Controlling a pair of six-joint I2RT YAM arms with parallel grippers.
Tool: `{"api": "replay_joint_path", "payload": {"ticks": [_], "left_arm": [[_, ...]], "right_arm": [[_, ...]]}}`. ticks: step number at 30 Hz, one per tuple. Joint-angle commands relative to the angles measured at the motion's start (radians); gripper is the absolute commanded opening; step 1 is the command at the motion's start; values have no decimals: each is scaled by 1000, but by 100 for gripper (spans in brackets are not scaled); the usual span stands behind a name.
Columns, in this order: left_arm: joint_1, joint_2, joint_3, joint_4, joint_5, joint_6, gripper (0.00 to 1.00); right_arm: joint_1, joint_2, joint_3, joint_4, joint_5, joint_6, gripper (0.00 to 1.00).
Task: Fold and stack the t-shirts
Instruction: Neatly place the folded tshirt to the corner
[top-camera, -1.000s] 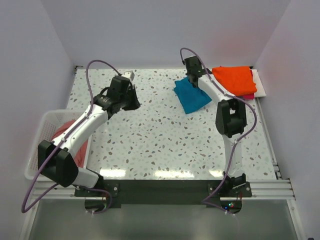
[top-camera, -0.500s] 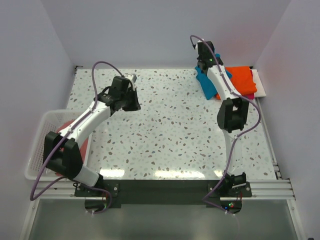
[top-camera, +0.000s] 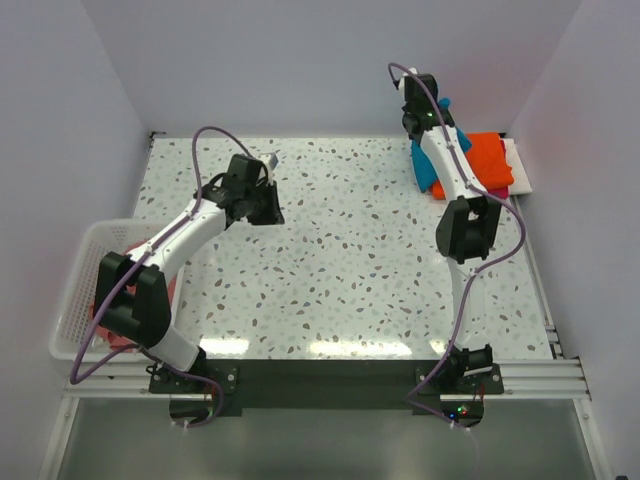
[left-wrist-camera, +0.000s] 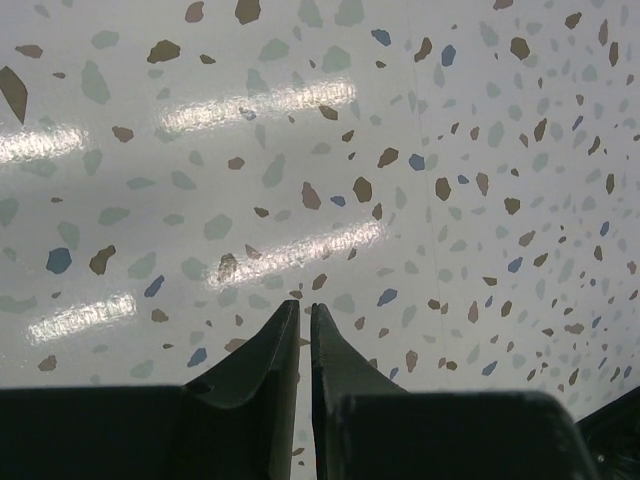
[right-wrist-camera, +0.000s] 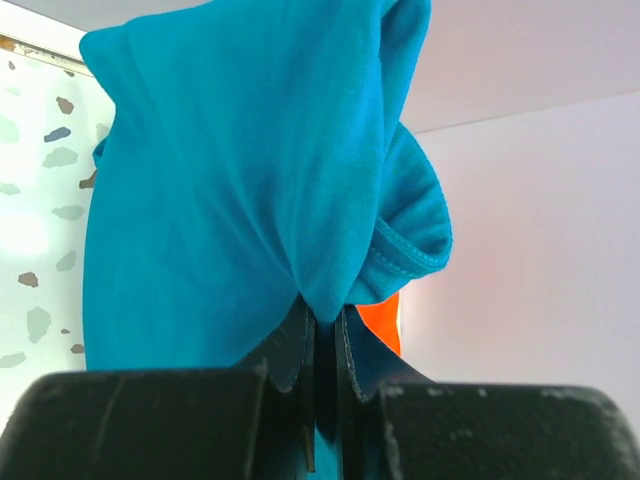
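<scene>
My right gripper (top-camera: 430, 118) is raised at the back right and is shut on a bunched fold of the teal-blue t-shirt (top-camera: 422, 170), which hangs below it clear of the table. In the right wrist view the teal cloth (right-wrist-camera: 230, 180) fills the space above the gripper (right-wrist-camera: 325, 315). The folded orange t-shirt (top-camera: 490, 155) lies just right of it, on a magenta t-shirt (top-camera: 497, 190) of which only an edge shows. My left gripper (left-wrist-camera: 305, 310) hovers over bare speckled table at the back left, shut and empty. A salmon-pink t-shirt (top-camera: 170, 290) lies in the basket.
The white lattice basket (top-camera: 70, 320) stands at the table's left edge beside the left arm's base. A folded white t-shirt (top-camera: 520, 165) lies under the stack at the right edge. The walls stand close behind and to the right of the raised right arm.
The right gripper has lifted the teal-blue t-shirt off the table and carried it up and to the right, towards the orange one. The left arm shifted slightly.
</scene>
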Motion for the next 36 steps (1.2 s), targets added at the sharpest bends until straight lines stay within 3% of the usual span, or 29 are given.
{"api": "replay_joint_path", "payload": {"ticks": [1, 11, 24, 26, 27, 29, 36], "left_arm": [[9, -6, 10, 44, 32, 27, 14], [9, 4, 1, 52, 51, 27, 14], [9, 55, -2, 60, 78, 27, 14], [9, 60, -5, 64, 85, 27, 15], [9, 60, -5, 66, 88, 27, 15], [9, 63, -5, 67, 94, 27, 16], [9, 47, -5, 76, 108, 26, 18]], "right_arm": [[-24, -101, -11, 29, 15, -27, 0], [-95, -186, -117, 67, -34, 22, 0], [-230, -114, -179, 86, -51, 134, 0], [-247, -92, -176, 78, -47, 172, 18], [-251, -89, -176, 82, -27, 186, 61], [-256, -82, -165, 69, -10, 227, 99], [-255, -129, -111, -42, -83, 416, 99]]}}
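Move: Right and some 14 cm off, 4 cm farther out and about 19 cm below the right hand lies the orange t-shirt on the corner stack; the gripped blue t-shirt already droops from the fingers towards it, its middle roughly 4 cm right and 12 cm down. Under the orange one lies the magenta t-shirt, and a white cloth sticks out about 26 cm to the hand's right, 4 cm ahead. From the left hand the orange t-shirt is about 28 cm ahead and 46 cm right. Sweeping the held blue t-shirt rightward across the orange one, the right hand travels about 15 cm towards the side wall, easing back and sinking some 4 cm each, most of the sinking late. The wrist turns clockwise by about 20 degrees, and near the end of the sweep the fingers spring wide open and let go of the cloth. ##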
